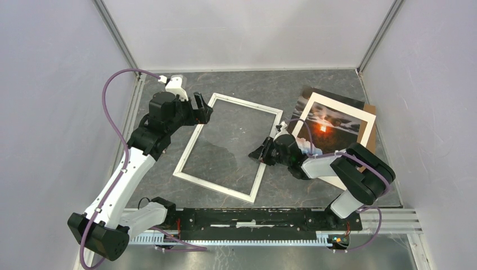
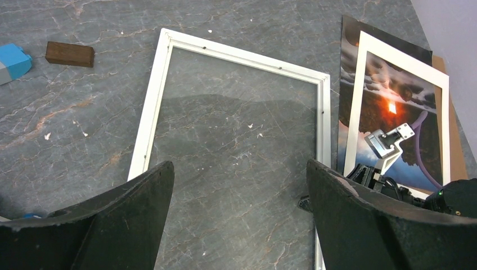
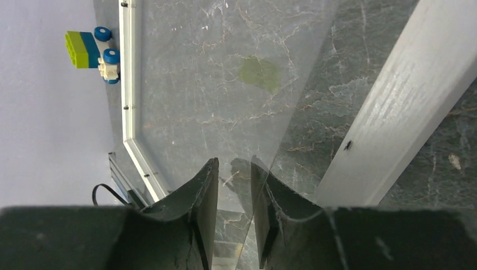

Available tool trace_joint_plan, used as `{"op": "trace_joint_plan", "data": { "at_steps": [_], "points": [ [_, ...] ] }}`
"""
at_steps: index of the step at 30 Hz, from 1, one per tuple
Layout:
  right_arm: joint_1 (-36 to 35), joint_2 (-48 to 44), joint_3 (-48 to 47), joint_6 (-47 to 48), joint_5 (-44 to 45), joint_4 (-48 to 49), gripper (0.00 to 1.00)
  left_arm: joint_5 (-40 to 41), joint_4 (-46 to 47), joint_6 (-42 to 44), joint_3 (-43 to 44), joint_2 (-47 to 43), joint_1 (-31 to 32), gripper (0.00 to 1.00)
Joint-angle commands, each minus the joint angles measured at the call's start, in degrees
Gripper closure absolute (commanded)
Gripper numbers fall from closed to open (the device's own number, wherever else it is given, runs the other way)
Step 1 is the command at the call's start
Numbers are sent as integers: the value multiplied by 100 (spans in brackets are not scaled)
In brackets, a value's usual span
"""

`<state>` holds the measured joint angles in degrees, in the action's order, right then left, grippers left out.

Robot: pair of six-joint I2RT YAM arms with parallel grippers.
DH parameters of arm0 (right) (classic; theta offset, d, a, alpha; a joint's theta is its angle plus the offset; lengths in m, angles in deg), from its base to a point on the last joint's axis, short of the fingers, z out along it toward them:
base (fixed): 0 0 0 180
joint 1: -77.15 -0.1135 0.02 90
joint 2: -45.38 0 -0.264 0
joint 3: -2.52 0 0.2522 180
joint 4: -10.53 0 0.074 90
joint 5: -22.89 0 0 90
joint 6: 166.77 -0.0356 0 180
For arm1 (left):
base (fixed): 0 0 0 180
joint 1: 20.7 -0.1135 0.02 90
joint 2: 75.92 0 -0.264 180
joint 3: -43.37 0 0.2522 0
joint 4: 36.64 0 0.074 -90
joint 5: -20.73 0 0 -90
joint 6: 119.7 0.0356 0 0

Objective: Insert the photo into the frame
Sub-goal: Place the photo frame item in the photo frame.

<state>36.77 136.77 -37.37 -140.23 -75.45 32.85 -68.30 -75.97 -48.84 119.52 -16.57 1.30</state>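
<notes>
The white frame (image 1: 191, 147) lies flat mid-table, tilted, with a clear pane (image 3: 225, 84) over its opening. The photo (image 1: 332, 118), white-bordered with an orange glow, lies to its right on a dark print and a brown board; its near end is hidden under my right arm. My right gripper (image 1: 260, 153) sits low at the frame's right rail (image 3: 388, 112). Its fingers (image 3: 233, 163) stand a narrow gap apart, and the pane's edge runs between them. My left gripper (image 1: 199, 108) hovers at the frame's far left corner, wide open (image 2: 239, 166) over the frame (image 2: 151, 107), with the photo (image 2: 402, 107) beyond.
A brown backing board (image 2: 453, 129) and a dark print (image 2: 350, 67) lie under the photo by the right wall. A small wooden block (image 2: 70, 53) and a blue block (image 2: 12, 62) sit left of the frame. A toy brick car (image 3: 93, 49) is near the left wall.
</notes>
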Motion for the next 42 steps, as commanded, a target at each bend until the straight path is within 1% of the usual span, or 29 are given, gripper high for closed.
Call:
{"op": "trace_joint_plan", "data": {
  "at_steps": [1,11,13,16,21,26,27,29,31,34,40,42],
  "points": [
    [-22,-260,-450,415,146,-717,63,-71,266,226,-8,-28,19,7],
    [-141,-501,-1005,766,440,-2110,31,-71,271,226,-16,-79,18,7],
    [-163,-579,-1043,815,484,-2293,26,-71,271,226,-16,-94,20,7],
    [-170,-714,-1065,917,547,-2534,21,-71,283,234,-20,-111,18,7],
    [-169,-979,-1078,1117,650,-2964,18,-62,273,243,-25,-133,16,8],
    [-172,-1453,-1035,1417,799,-3479,17,-36,273,252,-25,-162,16,8],
    [-168,-1565,-1049,1557,955,-3580,17,-36,272,260,-25,-175,17,7],
    [-157,-1774,-1160,1976,1182,-3981,16,-23,271,262,-25,-182,23,7],
    [-160,-1993,-1330,2535,1649,-4447,16,-12,278,270,-30,-196,16,7],
    [-153,-2265,-1556,3344,2055,-4824,16,-26,271,270,-25,-212,18,7],
    [-113,-2607,-1989,4596,3025,-5429,13,-71,318,246,-47,-168,17,7],
    [2,-2620,-2059,4927,3524,-5662,10,-350,382,190,-90,-118,16,6]
  ]
}}
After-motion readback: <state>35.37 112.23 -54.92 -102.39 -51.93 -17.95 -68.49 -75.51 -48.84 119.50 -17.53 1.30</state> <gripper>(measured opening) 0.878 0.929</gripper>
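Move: The right hand's partly parted fingertips straddle the near-right edge of the clear sheet in the white frame. The sheet's middle lies about 7 cm to the hand's left, 4 cm ahead and 2 cm below. The frame's right rail is level with the hand, some 5 cm to its right. The cream mat's middle is 26 cm right and 6 cm ahead. From the left hand, the sheet's middle is about 7 cm right, 3 cm back and 26 cm below. Contact with the clear sheet ends: the right fingers, already part open, spread almost wide while the hand barely shifts. The hand then draws away about 9 cm to the right and 9 cm up, past the frame's right rail towards the mat. The wrist turns some 45 degrees, swinging the fingers from forward-left to mostly forward and still down. ##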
